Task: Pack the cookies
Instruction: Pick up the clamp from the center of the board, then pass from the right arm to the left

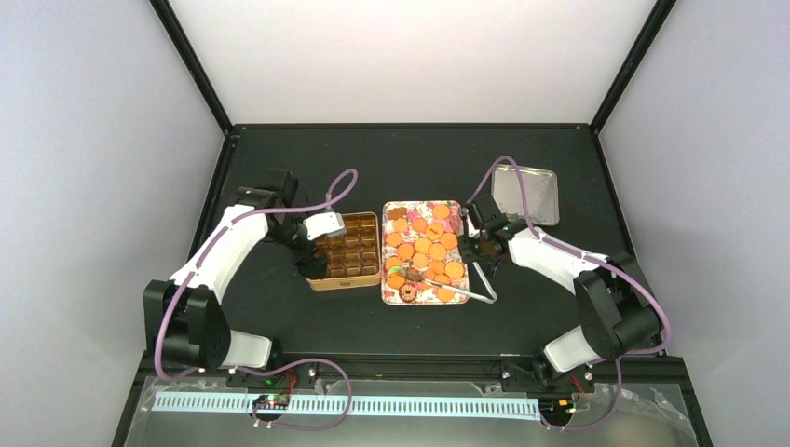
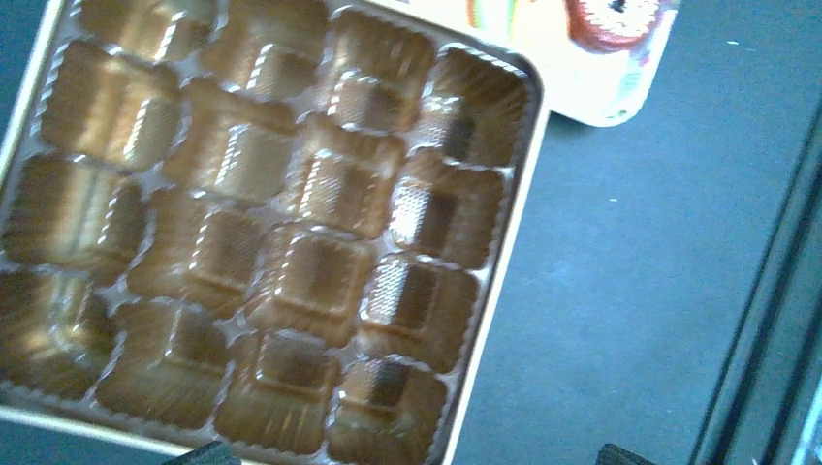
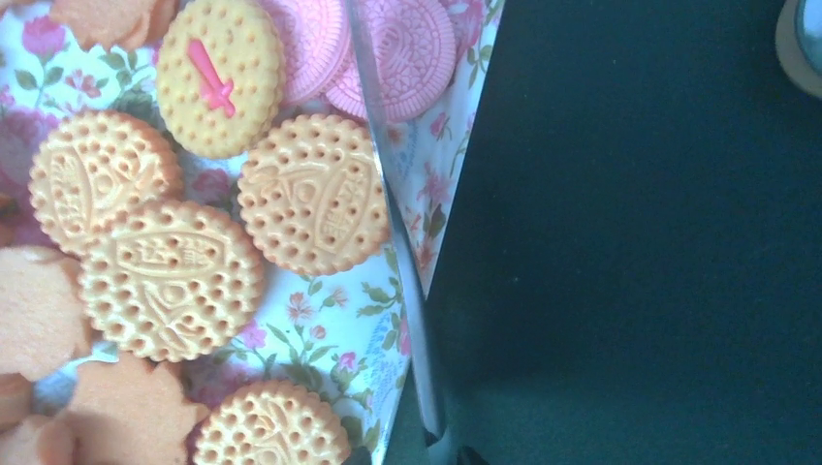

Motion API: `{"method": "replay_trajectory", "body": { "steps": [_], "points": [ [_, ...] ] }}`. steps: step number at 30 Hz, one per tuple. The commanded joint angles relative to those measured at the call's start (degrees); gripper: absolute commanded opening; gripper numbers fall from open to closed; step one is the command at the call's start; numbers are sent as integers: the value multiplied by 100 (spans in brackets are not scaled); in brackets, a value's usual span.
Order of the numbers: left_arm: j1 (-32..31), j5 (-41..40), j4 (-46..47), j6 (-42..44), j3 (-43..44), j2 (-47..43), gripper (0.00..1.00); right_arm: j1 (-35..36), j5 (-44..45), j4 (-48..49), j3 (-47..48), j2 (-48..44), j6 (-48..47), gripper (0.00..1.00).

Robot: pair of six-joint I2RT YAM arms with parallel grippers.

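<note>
Several round orange-golden cookies lie on a flowered tray, with a brown ring-shaped one near its front. Close up, dotted golden cookies and pink ones show on the tray. The square tin of brown cups sits left of the tray, and every cup I can see is empty. My left gripper hangs open over the tin's corner, fingers wide. My right gripper is at the tray's right edge. One arm of the metal tongs runs between its narrowly parted fingertips.
The tongs lie in a wide V across the tray's front right corner and the black table. A silver lid rests at the back right. A corner of the flowered tray shows beyond the tin.
</note>
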Motion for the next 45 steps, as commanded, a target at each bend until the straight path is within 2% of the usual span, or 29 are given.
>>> {"method": "replay_trajectory", "body": {
  "steps": [1, 3, 6, 11, 13, 18, 28, 35, 40, 45],
  "points": [
    [-337, 681, -451, 626, 207, -264, 99, 57, 31, -24, 133, -5, 0, 18],
    [-621, 953, -426, 695, 236, -362, 99, 72, 85, -8, 93, -101, 1, 11],
    [-1250, 954, -252, 599, 344, -397, 99, 101, 148, -25, 57, -235, -14, 1],
    [-2451, 455, 59, 434, 540, -12, 99, 148, 195, -11, 58, -506, -54, 1],
    [-2748, 250, 242, 355, 658, 202, 98, 188, 214, -58, 104, -645, -97, 1],
    [-3126, 248, 222, 319, 1270, 494, 98, 303, 450, -349, 247, -880, -188, 1],
    [-3661, 252, -110, 344, 2175, 253, 98, 793, 1055, -945, 894, -656, -213, 1],
    [-4342, -975, 530, 246, 1755, 20, 93, 1278, 1483, -1304, 1515, -297, -153, 1],
    [-4583, -1785, 769, 144, 1524, 215, 82, 1588, 1671, -1497, 1913, -215, -93, 1],
    [-4748, -2778, 879, -278, 1676, 630, 71, 1826, 1839, -1670, 2267, -171, -29, 1]
  ]
}}
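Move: The clamp's near leg lies between the right fingertips, its bend about 12 cm back and 5 cm right. The cookie plate's middle is some 14 cm left of the right hand, level with it; the metal tray lies 16 cm ahead and 13 cm right. From the left hand, the clamp's free end is about 25 cm right, 2 cm back and 10 cm below; the box's middle is 5 cm ahead, 8 cm right. Right hand pinches, raises the clamp 11 cm and leftward; left hand, narrowing, sweeps 19 cm right towards it. ##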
